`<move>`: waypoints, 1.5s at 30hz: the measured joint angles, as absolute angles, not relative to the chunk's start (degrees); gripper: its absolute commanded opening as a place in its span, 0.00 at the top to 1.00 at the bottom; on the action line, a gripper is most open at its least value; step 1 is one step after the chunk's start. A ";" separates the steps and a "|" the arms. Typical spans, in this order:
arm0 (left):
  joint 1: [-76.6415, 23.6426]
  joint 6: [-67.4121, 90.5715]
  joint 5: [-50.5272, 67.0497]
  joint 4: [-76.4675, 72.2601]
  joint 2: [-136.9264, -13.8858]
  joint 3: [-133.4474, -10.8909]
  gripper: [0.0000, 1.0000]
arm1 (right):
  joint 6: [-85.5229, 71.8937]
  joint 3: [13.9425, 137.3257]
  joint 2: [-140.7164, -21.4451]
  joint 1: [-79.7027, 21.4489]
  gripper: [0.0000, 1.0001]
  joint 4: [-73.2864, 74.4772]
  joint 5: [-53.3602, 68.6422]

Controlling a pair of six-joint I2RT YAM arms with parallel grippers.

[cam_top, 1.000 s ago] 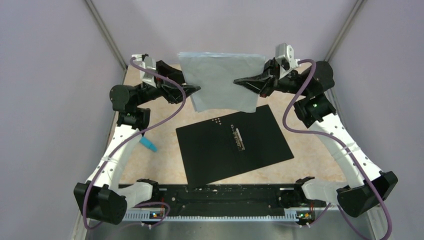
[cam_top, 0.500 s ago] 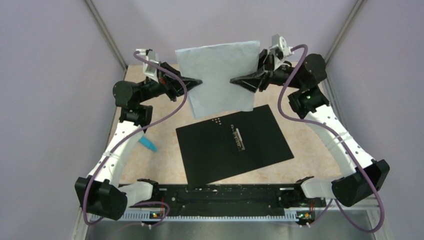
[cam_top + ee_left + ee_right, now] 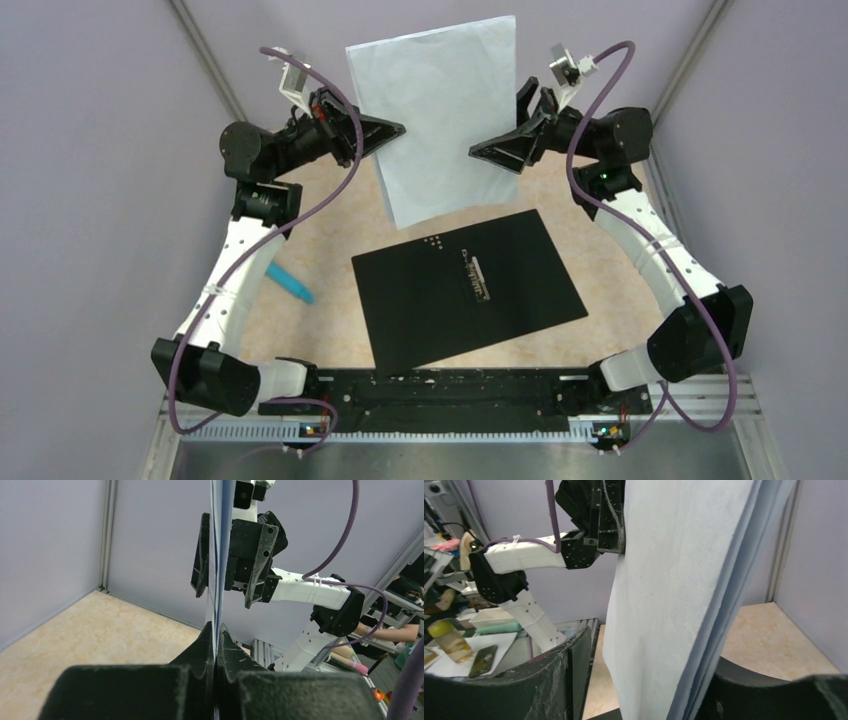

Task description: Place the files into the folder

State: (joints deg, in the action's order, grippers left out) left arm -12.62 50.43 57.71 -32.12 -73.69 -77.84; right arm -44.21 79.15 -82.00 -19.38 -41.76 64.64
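Note:
The files (image 3: 440, 120), a small stack of white sheets, hang upright in the air above the back of the table. My left gripper (image 3: 398, 130) is shut on their left edge. The left wrist view shows that edge (image 3: 216, 555) pinched between the jaws of this gripper (image 3: 216, 630). My right gripper (image 3: 478, 153) is open at the sheets' right edge. Its jaws straddle the sheets (image 3: 674, 580) with a gap on the left side. The folder (image 3: 470, 290) lies open on the table below, black inside up, metal clip showing.
A small blue object (image 3: 290, 283) lies on the table to the left of the folder. Pale lavender walls close in the back and sides. The arms' bases and a black rail (image 3: 450, 395) run along the near edge.
The sheets have risen and tipped more upright. My left gripper has shut on their left edge, and my right gripper has opened its hold on the right edge.

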 measured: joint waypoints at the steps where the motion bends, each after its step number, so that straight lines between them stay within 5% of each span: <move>1: -12.62 50.43 57.56 -30.89 -73.69 -78.17 1.00 | -46.19 78.87 -82.28 -19.31 0.50 -43.66 64.82; 11: -12.51 47.00 54.06 -17.67 -73.69 -81.25 1.00 | -54.26 77.97 -82.50 -19.31 1.00 -46.11 63.20; 19: -14.74 48.18 45.23 -15.00 -73.65 -74.32 1.00 | -33.89 85.01 -82.13 -19.53 1.00 -0.73 46.61; 27: -29.54 53.54 25.96 -14.31 -80.49 -63.70 1.00 | -19.31 81.12 -82.06 -22.17 1.00 28.53 16.62; 34: -38.96 59.44 17.43 -13.47 -98.59 -61.82 1.00 | -14.52 64.47 -81.76 -23.51 1.00 35.86 -3.36; 42: -45.78 62.96 12.12 -10.46 -108.66 -63.72 1.00 | -11.53 59.09 -81.76 -24.01 1.00 37.52 -12.34; 45: -46.28 62.92 11.03 -9.85 -109.27 -65.82 0.79 | -10.41 58.02 -81.76 -23.94 1.00 36.62 -14.48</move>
State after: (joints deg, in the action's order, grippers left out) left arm -46.28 62.92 11.03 -9.85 -109.27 -65.82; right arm -10.41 58.02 -81.76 -23.94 36.62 -14.48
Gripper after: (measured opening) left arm 0.054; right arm 0.004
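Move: The files hang face-on between the hands, already pinched at their left edge by the left hand; their middle is about 8 cm left of the right hand, level with it. The folder's right half lies some 28 cm right of the left hand, neither ahead nor back, and 46 cm below; from it the ring clip is 16 cm right and 2 cm back, the folder's left half 2 cm right and 7 cm back, both as low. The files are first gripped at their right edge as the open right fingers close, while the left hand keeps its pinch. Both hands ease forward, then carry the files down about 40 cm and nearly 20 cm to the right towards the folder's right half, drawing back a little on the way and turning the fingers from sideways to pointing down. ##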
